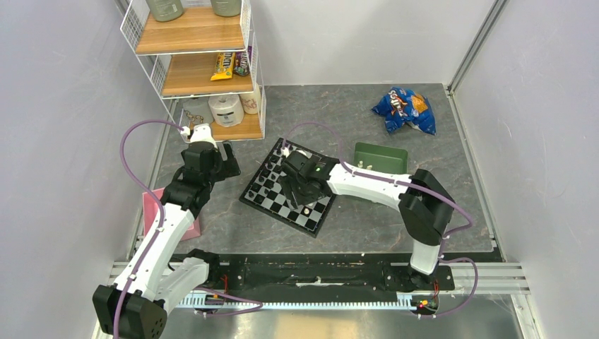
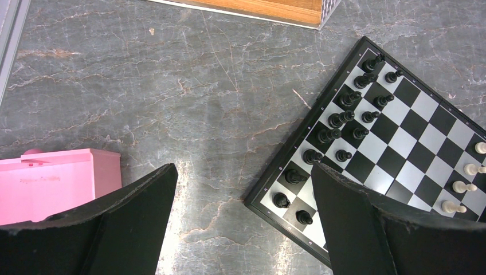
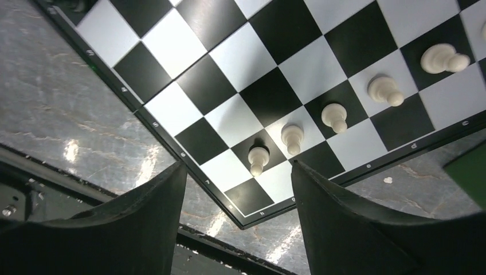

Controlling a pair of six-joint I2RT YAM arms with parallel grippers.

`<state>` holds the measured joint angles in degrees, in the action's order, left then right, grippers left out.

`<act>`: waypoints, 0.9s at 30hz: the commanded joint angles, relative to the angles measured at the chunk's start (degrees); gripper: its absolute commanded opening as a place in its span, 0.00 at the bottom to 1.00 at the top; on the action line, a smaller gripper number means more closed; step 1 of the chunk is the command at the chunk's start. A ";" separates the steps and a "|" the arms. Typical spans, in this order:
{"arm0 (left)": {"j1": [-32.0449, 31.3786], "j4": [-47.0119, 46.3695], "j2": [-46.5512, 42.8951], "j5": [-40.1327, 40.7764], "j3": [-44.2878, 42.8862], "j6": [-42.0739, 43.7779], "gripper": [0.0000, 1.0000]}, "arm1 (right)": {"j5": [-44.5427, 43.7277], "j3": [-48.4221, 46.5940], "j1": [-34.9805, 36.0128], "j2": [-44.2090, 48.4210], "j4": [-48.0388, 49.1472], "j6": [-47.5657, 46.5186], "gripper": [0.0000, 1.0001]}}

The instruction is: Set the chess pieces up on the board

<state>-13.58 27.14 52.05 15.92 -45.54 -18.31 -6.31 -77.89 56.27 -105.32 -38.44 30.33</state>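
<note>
The board point(image 1: 279, 205) lies turned diagonally in the middle of the table. Black figures fill its two left rows point(image 2: 344, 117). Several cream-white chess pieces point(image 3: 292, 137) stand in a line near its right edge; they also show in the left wrist view point(image 2: 467, 169). My right gripper point(image 3: 238, 200) is open and empty, hovering above the board's near corner point(image 1: 300, 199), with the nearest white pawn point(image 3: 258, 159) just ahead of its fingertips. My left gripper point(image 2: 243, 229) is open and empty, over the bare table by the board's left edge point(image 1: 227, 161).
A green tray point(image 1: 381, 157) sits right of the board, its corner in the right wrist view point(image 3: 470, 172). A pink box point(image 2: 51, 180) lies at the left. A wire shelf point(image 1: 198, 63) stands at the back left, a blue snack bag point(image 1: 404, 109) at the back right.
</note>
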 commanded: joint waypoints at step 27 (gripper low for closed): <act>0.18 -0.99 -0.44 -0.15 0.58 1.17 0.94 | -32.49 -10.62 -23.01 15.90 -13.63 4.02 0.97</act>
<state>-13.58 27.16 52.05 15.92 -45.19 -18.31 -33.69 -87.90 36.60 -93.21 -51.09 32.95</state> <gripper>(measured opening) 0.946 0.968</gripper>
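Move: For the right hand, the remaining white pieces in the green tray centre some 20 cm to the right, 9 cm ahead and 3 cm down. The just-placed white pawn is about 2 cm below it and 1 cm right, its neighbour pawn about 2 cm ahead and 2 cm right. From the left hand the tray's pieces are roughly level ahead, about 42 cm right and 14 cm below. The right hand opens fully, rises off the pawn, then swings right about 17 cm and forward towards the tray. ##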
